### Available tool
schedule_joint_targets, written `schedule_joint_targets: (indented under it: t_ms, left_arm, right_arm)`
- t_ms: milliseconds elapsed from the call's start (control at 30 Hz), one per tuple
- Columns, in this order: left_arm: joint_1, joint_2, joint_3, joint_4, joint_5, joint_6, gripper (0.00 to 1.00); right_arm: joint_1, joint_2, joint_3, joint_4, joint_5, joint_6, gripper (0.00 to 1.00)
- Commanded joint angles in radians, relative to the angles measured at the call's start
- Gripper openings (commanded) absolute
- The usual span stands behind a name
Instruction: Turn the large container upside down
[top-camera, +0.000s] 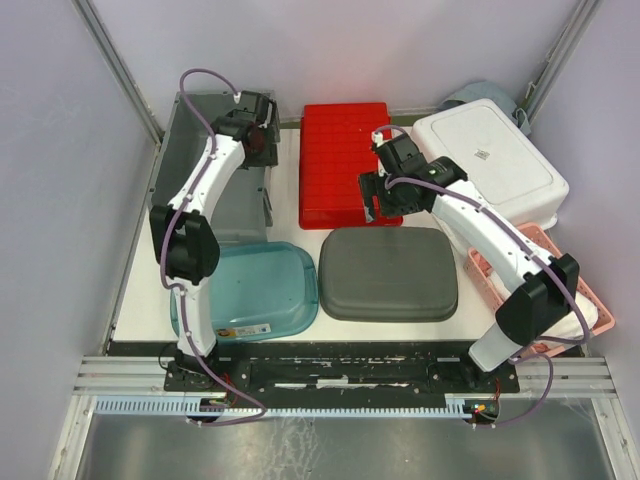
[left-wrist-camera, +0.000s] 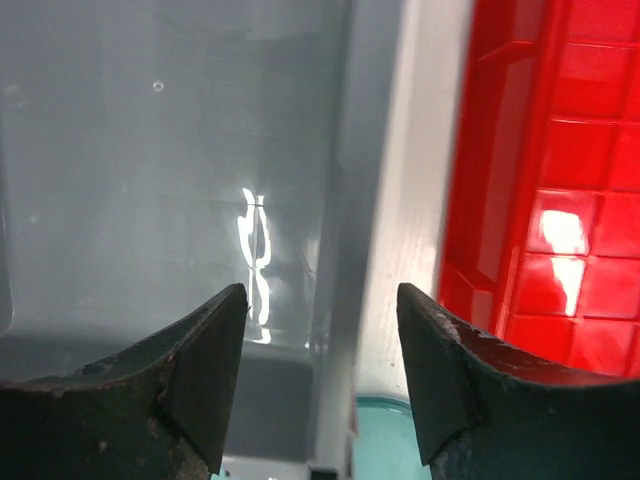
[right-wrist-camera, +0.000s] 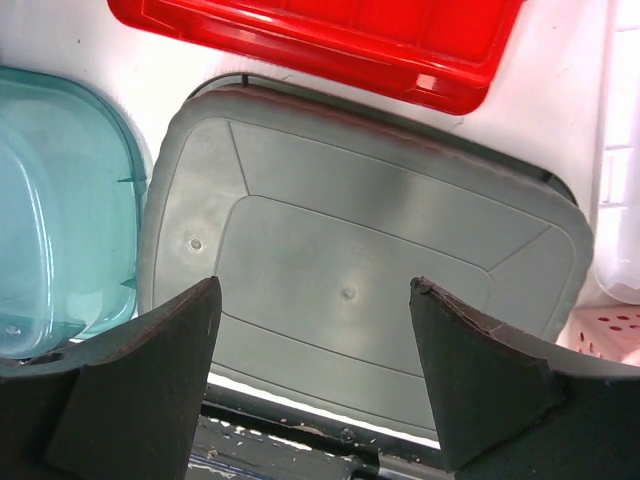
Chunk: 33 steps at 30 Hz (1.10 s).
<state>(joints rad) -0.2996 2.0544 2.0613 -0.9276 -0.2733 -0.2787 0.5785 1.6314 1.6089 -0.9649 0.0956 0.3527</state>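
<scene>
The large container (top-camera: 200, 170) is a deep grey bin at the back left, its open side facing up. In the left wrist view I see its inside (left-wrist-camera: 150, 150), with its right wall running down between my jaws. My left gripper (top-camera: 258, 135) (left-wrist-camera: 320, 292) hangs open over that right wall, and neither finger touches it. My right gripper (top-camera: 385, 195) (right-wrist-camera: 315, 283) is open and empty. It hovers over the near edge of the red container (top-camera: 340, 160), above the dark grey one (right-wrist-camera: 360, 230).
Around the bin lie upside-down containers: red (left-wrist-camera: 560, 200) just to its right, teal (top-camera: 265, 290) in front, dark grey (top-camera: 390, 275) at centre front, white (top-camera: 490, 160) at the back right. A pink basket (top-camera: 545, 265) sits at the right edge.
</scene>
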Motion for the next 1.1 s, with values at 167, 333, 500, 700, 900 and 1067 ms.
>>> schedule_joint_targets:
  t_ms: [167,333,500,700,900,1067]
  left_arm:
    - [0.051,0.077,0.044,0.051,0.157,0.058,0.47]
    - [0.064,0.073,0.083,0.034,0.163,0.064,0.18]
    - [0.068,0.014,0.185,-0.016,0.209,0.076,0.03]
    - [0.086,-0.128,0.181,0.038,0.317,0.018,0.03]
    - [0.114,-0.21,0.206,0.125,0.474,-0.087,0.03]
    - [0.136,-0.247,0.2,0.228,0.636,-0.204,0.03]
  right_arm:
    - [-0.035,-0.104,-0.032,-0.013,0.057,0.004,0.84]
    - [-0.047,-0.105,-0.015,-0.018,0.058,-0.005,0.84]
    - [-0.055,-0.1,-0.005,-0.016,0.059,-0.008,0.83]
    - [-0.058,-0.089,0.012,-0.01,0.058,-0.004,0.83]
    - [-0.06,-0.078,0.028,-0.008,0.056,-0.009,0.82]
    - [-0.062,-0.072,0.032,-0.006,0.055,-0.009,0.82]
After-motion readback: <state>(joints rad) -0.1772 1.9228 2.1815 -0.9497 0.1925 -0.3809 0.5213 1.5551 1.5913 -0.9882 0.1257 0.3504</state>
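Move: The large grey container stands open side up, its right-hand rim right under the left hand, about 1 cm ahead and 4 cm below. The red box lies level with that hand, some 15 cm to its right and 14 cm lower; the teal lid is about 24 cm back, 5 cm left and 18 cm below. From the idle right hand the rim spot is roughly 8 cm ahead, 17 cm left and 5 cm below. The large container's right wall is taken at the rim by the left hand, which sinks about 4 cm over it with the fingers closing, one inside and one outside. Keeping that pinch, the hand then hauls the wall up some 15 cm, easing slightly back and right, and rolls about 25 degrees so its right side rises. The empty right hand drifts about 3 cm right, away from the container. ##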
